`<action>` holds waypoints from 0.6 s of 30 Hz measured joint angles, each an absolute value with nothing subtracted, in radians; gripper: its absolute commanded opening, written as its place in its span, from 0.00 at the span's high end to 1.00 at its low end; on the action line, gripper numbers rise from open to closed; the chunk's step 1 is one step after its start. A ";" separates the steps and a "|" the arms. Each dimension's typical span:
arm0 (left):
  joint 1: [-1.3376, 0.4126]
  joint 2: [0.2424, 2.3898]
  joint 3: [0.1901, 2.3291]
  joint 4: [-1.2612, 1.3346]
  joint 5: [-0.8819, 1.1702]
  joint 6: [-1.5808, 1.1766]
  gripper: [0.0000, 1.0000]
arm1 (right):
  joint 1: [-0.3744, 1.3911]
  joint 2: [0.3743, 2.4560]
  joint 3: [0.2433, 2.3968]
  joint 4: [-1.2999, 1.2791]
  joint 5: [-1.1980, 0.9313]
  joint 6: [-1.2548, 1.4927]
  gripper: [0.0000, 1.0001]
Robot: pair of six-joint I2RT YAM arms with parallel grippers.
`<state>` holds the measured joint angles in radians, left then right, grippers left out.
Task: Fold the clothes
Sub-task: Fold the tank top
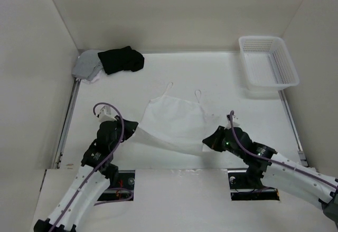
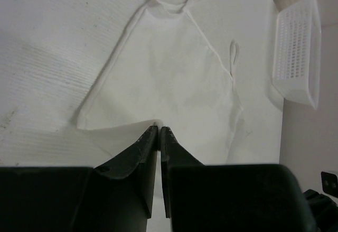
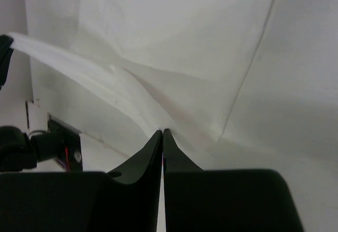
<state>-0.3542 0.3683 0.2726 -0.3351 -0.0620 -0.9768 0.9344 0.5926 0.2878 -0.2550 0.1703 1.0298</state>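
The clothes, a white thin camisole (image 1: pixel 174 120) with two narrow straps pointing to the far side, lies in the middle of the table. Its hem is lifted off the table and stretched between the two grippers. My left gripper (image 1: pixel 134 130) is shut on the hem's left corner; in the left wrist view the camisole (image 2: pixel 174 73) spreads beyond the pinched fingertips of the left gripper (image 2: pixel 159 128). My right gripper (image 1: pixel 206 141) is shut on the hem's right corner. Taut white fabric (image 3: pixel 158 57) runs away from the tips of the right gripper (image 3: pixel 162 131) in the right wrist view.
A white plastic basket (image 1: pixel 268 61) stands at the far right of the table, also seen as the basket (image 2: pixel 298 57) from the left wrist. A black garment (image 1: pixel 121 59) and a grey garment (image 1: pixel 87 66) lie bunched in the far left corner. Walls enclose the table on three sides.
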 measured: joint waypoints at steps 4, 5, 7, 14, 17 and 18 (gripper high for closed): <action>-0.354 0.594 0.364 -0.211 -0.082 -0.970 0.94 | 0.798 0.668 0.381 -0.246 0.175 0.967 0.95; -0.354 0.661 0.396 -0.171 -0.086 -0.967 0.94 | 0.760 0.686 0.401 -0.238 0.170 0.949 0.95; -0.355 0.792 0.463 -0.095 -0.095 -0.957 0.94 | 0.670 0.728 0.444 -0.209 0.148 0.909 0.94; -0.348 1.226 0.712 0.157 -0.125 -0.932 0.94 | 0.396 0.942 0.559 -0.072 0.032 0.813 0.94; -0.340 1.407 0.829 0.219 -0.129 -0.930 0.94 | 0.321 1.068 0.609 -0.012 -0.012 0.795 0.94; -0.340 1.470 0.874 0.231 -0.132 -0.928 0.94 | 0.300 1.117 0.629 0.008 -0.027 0.789 0.94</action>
<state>-0.3405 1.4696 0.8742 0.2314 -0.1322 -0.9276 0.3000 1.1168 0.6289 0.0082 -0.0273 0.7891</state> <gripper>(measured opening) 0.059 0.060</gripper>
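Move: The left hand already holds one hem corner of the white tank top; the left strap lies about 19 cm ahead, 12 cm to its right and some 10 cm lower. The right hand holds the other corner, with the right strap about 24 cm ahead, 3 cm to its left and 8 cm down. The black cloth is roughly 33 cm ahead of the left hand and 9 cm to its left; the basket is about 42 cm ahead of the right hand and 30 cm to its right. Keeping the hem corners pinched in shut fingers, both hands sweep the hem forward over the tank top's body towards the straps, the left about 21 cm, the right some 18 cm while also easing to its right. They rise roughly 6 cm on the way and level off near the end; the right wrist turns clockwise about 20 degrees. ##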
